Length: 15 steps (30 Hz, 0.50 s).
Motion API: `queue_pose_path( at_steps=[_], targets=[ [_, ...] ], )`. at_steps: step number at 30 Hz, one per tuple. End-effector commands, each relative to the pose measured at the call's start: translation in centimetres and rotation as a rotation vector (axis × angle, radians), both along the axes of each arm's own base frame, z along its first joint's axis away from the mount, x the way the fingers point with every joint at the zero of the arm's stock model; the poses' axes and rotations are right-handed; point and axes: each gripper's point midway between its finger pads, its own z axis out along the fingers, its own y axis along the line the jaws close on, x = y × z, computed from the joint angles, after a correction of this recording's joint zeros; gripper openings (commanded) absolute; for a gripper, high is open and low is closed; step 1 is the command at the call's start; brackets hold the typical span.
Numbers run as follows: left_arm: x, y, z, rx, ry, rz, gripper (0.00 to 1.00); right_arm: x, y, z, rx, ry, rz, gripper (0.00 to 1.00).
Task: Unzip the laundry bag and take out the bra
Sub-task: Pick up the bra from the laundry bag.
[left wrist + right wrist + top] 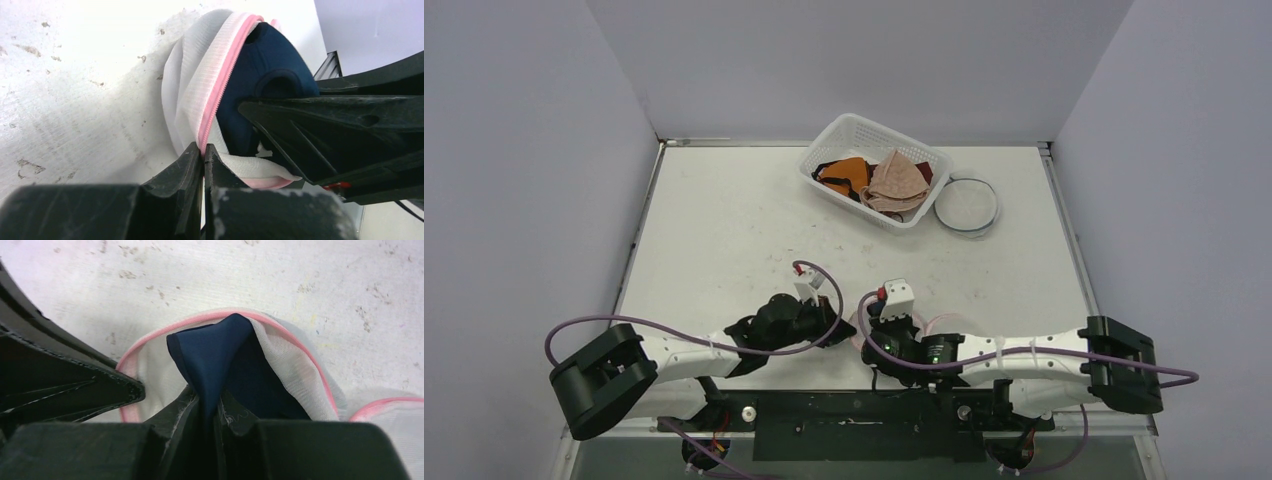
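Note:
The white mesh laundry bag [187, 90] with a pink zipper lies on the table near the arms' bases, its mouth gaping. Inside it shows the navy blue bra [212, 352], also seen as a dark cup [265, 65] in the left wrist view. My left gripper [203, 150] is shut on the bag's pink zipper edge. My right gripper [207, 400] is shut on a fold of the navy bra at the bag's opening. In the top view both grippers [856, 322] meet over the bag [934, 322], which is mostly hidden beneath them.
A white plastic basket [834, 140] with orange, beige and dark garments stands at the back of the table. Beside it on the right lies a round mesh laundry bag [967, 204]. Grey walls close in the table on three sides.

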Motion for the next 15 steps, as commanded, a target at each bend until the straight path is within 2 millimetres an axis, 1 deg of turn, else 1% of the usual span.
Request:
queue_pose_path(
  at_steps=[1, 5, 10, 15],
  targets=[
    [0.7, -0.1, 2.4, -0.043, -0.050, 0.023, 0.00, -0.3, 0.5, 3.4, 0.077, -0.026, 0.068, 0.05],
    [1.0, 0.1, 3.3, -0.050, -0.070, 0.043, 0.00, -0.9, 0.2, 5.2, 0.160, -0.046, 0.122, 0.05],
    [1.6, 0.3, 3.7, -0.041, -0.077, 0.065, 0.00, -2.1, 1.0, 7.7, 0.276, -0.066, 0.270, 0.05],
    [2.2, 0.2, 4.2, -0.040, -0.078, 0.086, 0.00, -3.3, 1.9, 9.1, 0.313, -0.061, 0.397, 0.05]
  ],
)
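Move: The navy bra is already pinched in the right hand, its bulk still down in the mesh laundry bag about 4 cm below those fingers and roughly 1 cm back; from the left hand, which grips the bag's pink zip rim, the bra lies some 7 cm right, 1 cm back and 4 cm down. The open lid flap lies level with the right hand, about 16 cm to its right. The white basket stands some 48 cm straight ahead of the right hand. The bra is drawn up out of the bag's mouth by the right hand, which keeps its pinch and rises about 7 cm while easing back some 2.5 cm, its left side tipping up and the hand swinging counter-clockwise, each by about 15 degrees. The left hand keeps the zip rim pinched, rising about 2 cm and settling slightly. ##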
